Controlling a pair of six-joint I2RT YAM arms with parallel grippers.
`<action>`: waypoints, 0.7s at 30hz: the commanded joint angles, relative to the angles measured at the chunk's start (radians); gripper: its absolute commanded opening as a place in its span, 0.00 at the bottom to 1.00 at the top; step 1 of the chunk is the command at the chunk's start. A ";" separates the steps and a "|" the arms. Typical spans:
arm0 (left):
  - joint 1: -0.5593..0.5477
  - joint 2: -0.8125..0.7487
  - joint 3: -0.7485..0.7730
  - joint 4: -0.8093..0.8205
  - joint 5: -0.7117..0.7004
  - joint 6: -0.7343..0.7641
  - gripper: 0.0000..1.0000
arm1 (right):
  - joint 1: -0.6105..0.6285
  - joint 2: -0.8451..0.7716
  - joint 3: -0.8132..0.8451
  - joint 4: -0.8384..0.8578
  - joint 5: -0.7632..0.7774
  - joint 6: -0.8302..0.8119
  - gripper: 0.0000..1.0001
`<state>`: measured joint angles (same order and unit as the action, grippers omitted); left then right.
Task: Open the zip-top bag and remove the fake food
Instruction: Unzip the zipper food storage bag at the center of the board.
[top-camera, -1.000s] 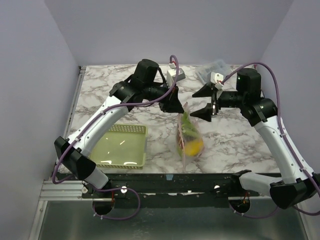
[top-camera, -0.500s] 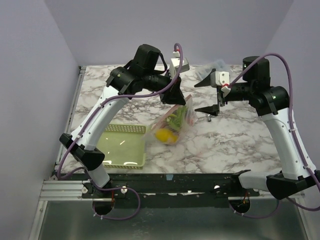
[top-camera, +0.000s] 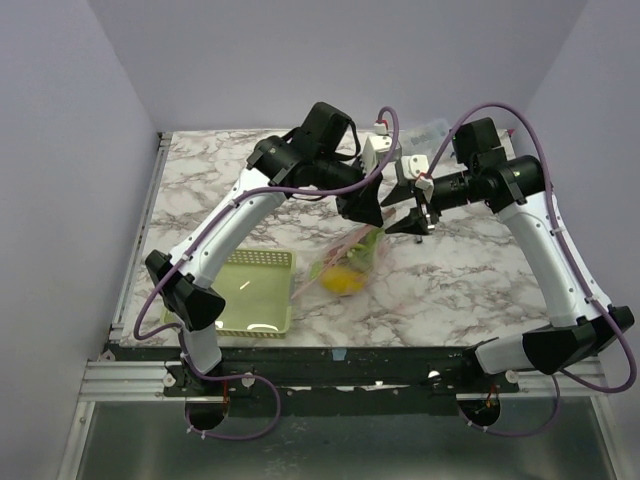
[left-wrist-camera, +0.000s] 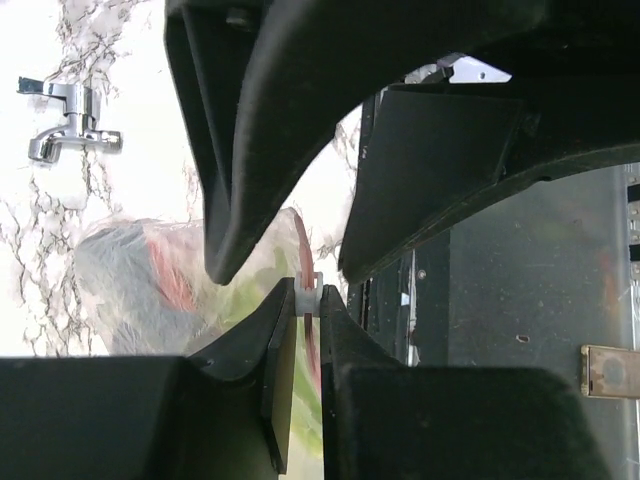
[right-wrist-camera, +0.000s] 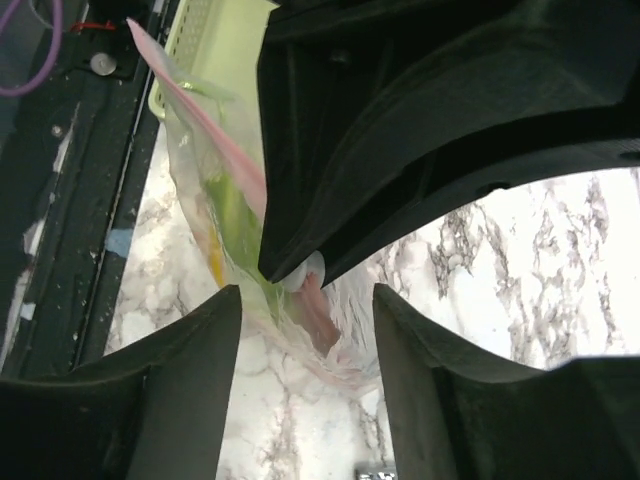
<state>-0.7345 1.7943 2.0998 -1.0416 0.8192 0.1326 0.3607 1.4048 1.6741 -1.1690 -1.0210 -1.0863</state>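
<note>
The zip-top bag (top-camera: 340, 268) slopes from my left gripper (top-camera: 367, 212) down toward the basket's corner. Inside it the fake food shows as a yellow piece (top-camera: 343, 281) and a green stalk (top-camera: 366, 247). In the left wrist view my left gripper (left-wrist-camera: 308, 295) is shut on the white slider of the pinkish-red zip strip (left-wrist-camera: 312, 345). My right gripper (top-camera: 410, 217) is close beside it on the right, open. In the right wrist view the right gripper (right-wrist-camera: 307, 292) straddles the bag's (right-wrist-camera: 215, 190) crumpled top corner, just under the slider (right-wrist-camera: 304, 270).
A pale green mesh basket (top-camera: 248, 290) sits front left, its corner beside the bag's lower end. A small clear box (top-camera: 432, 133) stands at the back right. A small chrome metal piece (left-wrist-camera: 65, 120) lies on the marble table (top-camera: 460, 280) near the grippers.
The left gripper has carried the bag's top to the right. The right gripper has turned almost in place, and its jaws have narrowed. The bag now slopes instead of hanging.
</note>
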 joint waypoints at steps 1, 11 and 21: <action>-0.006 -0.002 0.011 -0.009 0.001 0.021 0.00 | 0.007 0.013 0.059 -0.166 0.044 -0.116 0.53; -0.008 -0.005 0.001 -0.005 0.001 0.015 0.00 | 0.015 0.003 0.057 -0.175 0.014 -0.127 0.34; -0.008 -0.011 -0.018 -0.014 0.002 0.025 0.00 | 0.029 -0.014 0.061 -0.163 0.063 -0.114 0.00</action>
<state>-0.7475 1.7943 2.0953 -1.0607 0.8227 0.1345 0.3725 1.4086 1.7168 -1.2987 -0.9874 -1.2072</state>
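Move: The bag's pink zip end sticks out just past the slider, about 1 cm back of the right hand's point and level with it in height. The slider, already in the left fingers, lies some 2 cm to the right hand's left and 1 cm back. Below in the bag are the celery, roughly 4 cm left, 2 back and 10 down, and the yellow food, about 8 left, 6 back and 18 down. From the left hand, the zip end is some 2 cm to the right, level with it. The short pink zip end beyond the slider gets pinched by the right hand, which slips back and slightly right by about 1.5 cm with its fingers open around the strip, barely rolling. It then stays in place and shuts from a bit over half open to closed. The left hand keeps its pinch on the slider, easing back under 1 cm. ##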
